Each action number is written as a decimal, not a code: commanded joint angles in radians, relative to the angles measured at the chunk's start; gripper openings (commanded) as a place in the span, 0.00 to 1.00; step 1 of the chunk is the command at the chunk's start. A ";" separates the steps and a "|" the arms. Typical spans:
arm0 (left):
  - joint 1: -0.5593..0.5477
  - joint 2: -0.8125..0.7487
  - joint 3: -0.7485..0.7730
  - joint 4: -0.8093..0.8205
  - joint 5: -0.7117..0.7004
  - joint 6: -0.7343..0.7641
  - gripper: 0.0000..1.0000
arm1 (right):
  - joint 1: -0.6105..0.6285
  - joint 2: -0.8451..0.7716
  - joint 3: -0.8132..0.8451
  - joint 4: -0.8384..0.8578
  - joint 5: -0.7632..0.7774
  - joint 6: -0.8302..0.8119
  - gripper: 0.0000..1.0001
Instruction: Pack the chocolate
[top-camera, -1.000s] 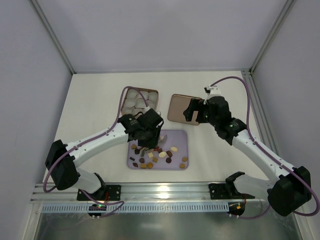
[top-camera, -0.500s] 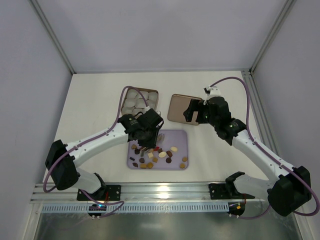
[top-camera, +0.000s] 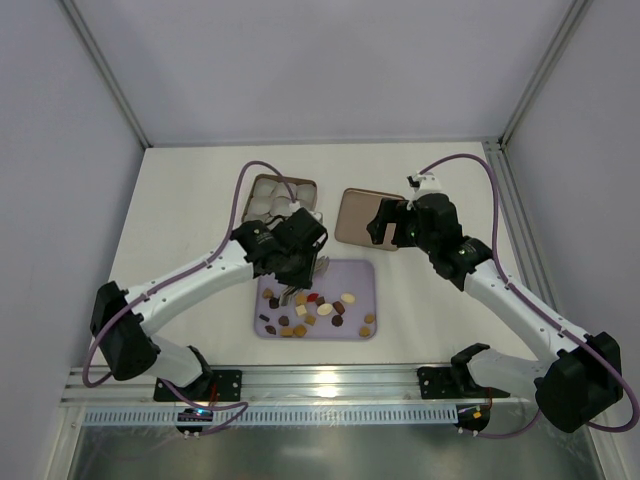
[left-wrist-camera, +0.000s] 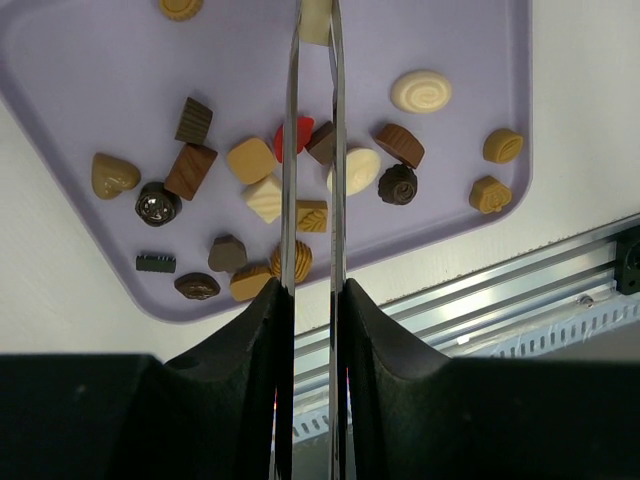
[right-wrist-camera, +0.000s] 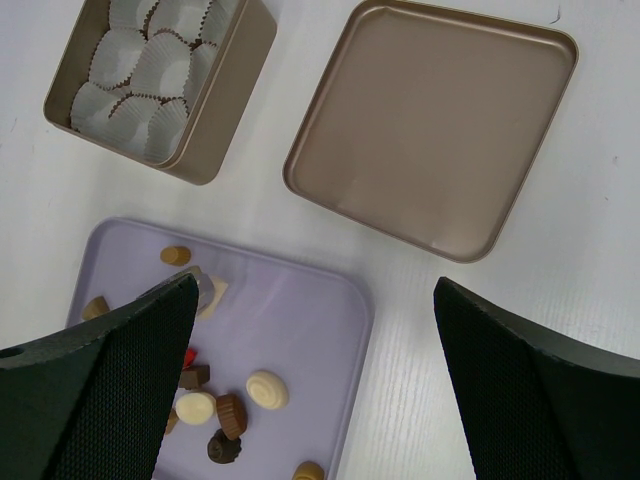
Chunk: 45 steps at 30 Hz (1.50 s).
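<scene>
Several chocolate pieces (left-wrist-camera: 250, 160) in brown, caramel, cream and red lie on a lilac tray (left-wrist-camera: 100, 90), which also shows in the top view (top-camera: 360, 275). My left gripper (left-wrist-camera: 315, 10) carries two thin metal blades. They are shut on a cream-white chocolate (left-wrist-camera: 316, 25) at their tips, above the tray's far left part (right-wrist-camera: 215, 293). In the top view the left gripper (top-camera: 314, 266) hangs over the tray's far edge. My right gripper (right-wrist-camera: 315, 380) stands wide open and empty, hovering by the tin's lid (top-camera: 352, 215).
A brown square tin (right-wrist-camera: 235, 110) lined with white paper cups (right-wrist-camera: 130, 60) stands beyond the tray's left corner (top-camera: 262, 185). Its lid (right-wrist-camera: 430, 130) lies upturned to the right. An aluminium rail (top-camera: 330, 380) runs along the table's near edge.
The left gripper's blades have narrowed onto the cream piece and the arm has moved away from the pile toward the tin. The right arm has not moved.
</scene>
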 joint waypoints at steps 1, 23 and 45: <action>-0.002 -0.037 0.073 -0.027 -0.039 0.023 0.26 | 0.000 -0.016 0.004 0.025 0.006 -0.013 1.00; 0.404 0.145 0.395 0.034 -0.066 0.189 0.27 | 0.000 0.006 0.068 -0.027 -0.072 -0.020 1.00; 0.607 0.476 0.542 0.130 -0.056 0.238 0.25 | 0.000 -0.007 0.059 -0.042 -0.091 -0.019 1.00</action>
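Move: Ahead and to the left of the left hand, which already holds the tweezers with a cream chocolate at their tips, is the box's far-left paper cup, about 33 cm forward, 8 cm left and 10 cm below. The box's middle is some 27 cm ahead and 4 cm left; the round brown chocolate is about 9 cm ahead, 2 cm right. From the right hand the cup lies about 20 cm ahead and 33 cm left. Carrying the cream chocolate in the tweezers, the left hand swings from the purple tray to the box, about 25 cm forward and 12 cm left. It arcs up nearly 9 cm, then sinks to its starting height, bringing the tips over the far-left cup. The wrist turns some 25 degrees counter-clockwise; the fingers keep their squeeze on the tweezers. ##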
